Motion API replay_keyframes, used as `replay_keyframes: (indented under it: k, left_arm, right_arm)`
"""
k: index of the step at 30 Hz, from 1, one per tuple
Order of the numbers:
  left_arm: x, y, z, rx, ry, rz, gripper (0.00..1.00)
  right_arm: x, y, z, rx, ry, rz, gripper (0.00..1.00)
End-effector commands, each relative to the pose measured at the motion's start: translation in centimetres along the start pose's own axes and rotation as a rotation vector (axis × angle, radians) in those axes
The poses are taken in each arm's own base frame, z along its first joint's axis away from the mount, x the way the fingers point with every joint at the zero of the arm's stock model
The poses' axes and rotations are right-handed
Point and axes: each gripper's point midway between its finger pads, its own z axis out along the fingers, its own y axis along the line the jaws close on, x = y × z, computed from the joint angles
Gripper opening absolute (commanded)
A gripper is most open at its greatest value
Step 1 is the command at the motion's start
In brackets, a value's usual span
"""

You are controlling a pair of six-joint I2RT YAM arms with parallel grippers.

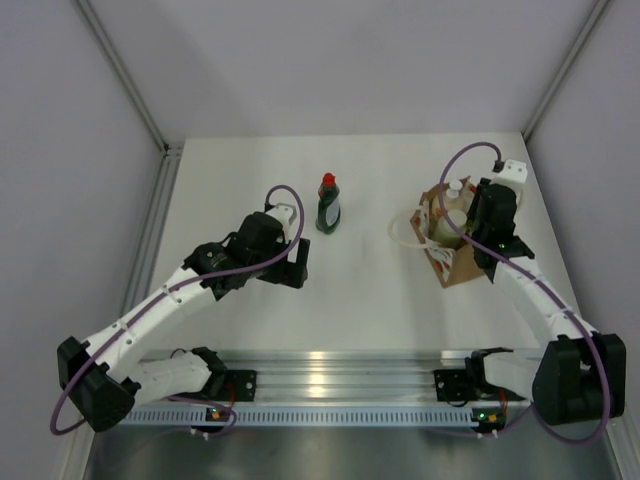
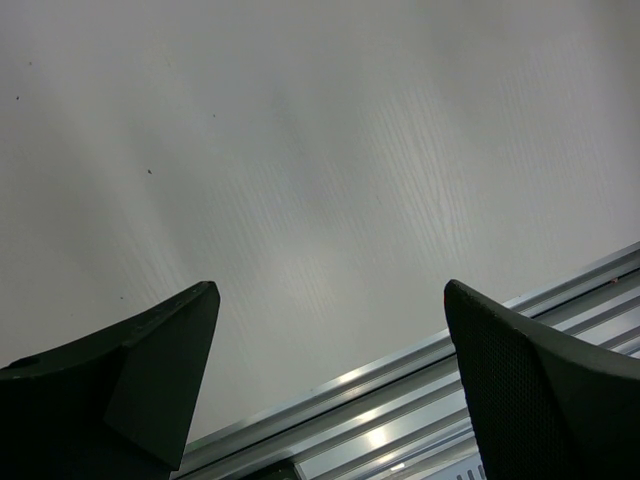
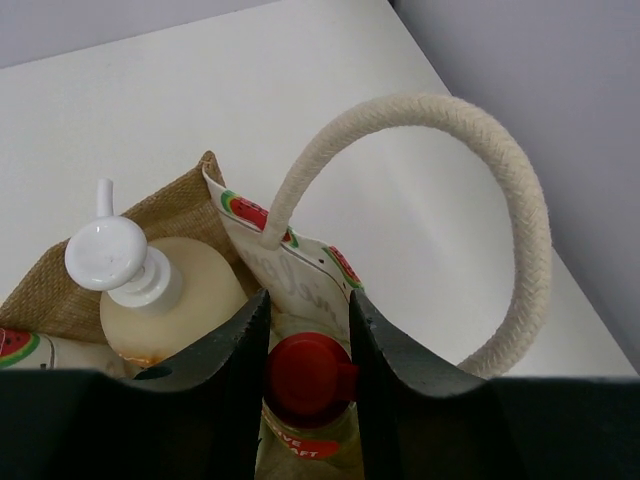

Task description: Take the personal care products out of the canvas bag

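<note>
The canvas bag (image 1: 455, 262) stands at the right of the table, and my right gripper (image 1: 482, 222) reaches into its top. In the right wrist view the right gripper (image 3: 308, 298) is shut on the red cap (image 3: 306, 376) of a yellowish bottle inside the bag (image 3: 60, 290). Beside it in the bag is a peach bottle with a white pump (image 3: 168, 292). A dark green bottle with a red cap (image 1: 328, 204) stands upright on the table at the centre. My left gripper (image 1: 293, 262) hovers open to that bottle's near left, with nothing between its fingers (image 2: 165, 350).
A white rope handle (image 3: 505, 200) arches over the bag's far side, and another loops out on the table (image 1: 402, 232). An aluminium rail (image 2: 450, 380) runs along the near table edge. Grey walls close in the table on the left, right and back.
</note>
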Motion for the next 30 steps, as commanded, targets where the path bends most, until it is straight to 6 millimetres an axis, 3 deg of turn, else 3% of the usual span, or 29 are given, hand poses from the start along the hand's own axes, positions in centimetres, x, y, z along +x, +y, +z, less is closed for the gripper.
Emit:
replay_keyframes:
  k: [1, 16, 30]
  left_arm:
    - [-1.2, -0.6, 0.1, 0.025, -0.050, 0.004, 0.98]
    - [-1.2, -0.3, 0.4, 0.006, -0.047, 0.006, 0.98]
    - [-1.4, -0.1, 0.3, -0.008, -0.055, 0.004, 0.98]
  right_arm:
    - [-6.6, 0.2, -0.8, -0.039, -0.164, 0.035, 0.00]
    - [-10.7, -0.2, -2.9, -0.064, -0.213, 0.014, 0.00]
    - [-16.6, -1.0, -7.5, -0.112, -0.311, 0.046, 0.00]
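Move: The red-capped bottle is already pinched by its cap in the right hand, its middle about 8 cm below and 2 cm back. The pump bottle is some 7 cm left, 3 cm ahead and 9 cm lower; the white-capped bottle about 7 cm left, 4 cm back and 9 cm lower. The green bottle stands roughly 34 cm left, 2 cm ahead, 10 cm lower. From the left hand, the held bottle is some 43 cm right, 15 cm ahead, 6 cm lower. Keeping its pinch on the red cap, the right hand lifts about 8 cm, slowly, then faster. ##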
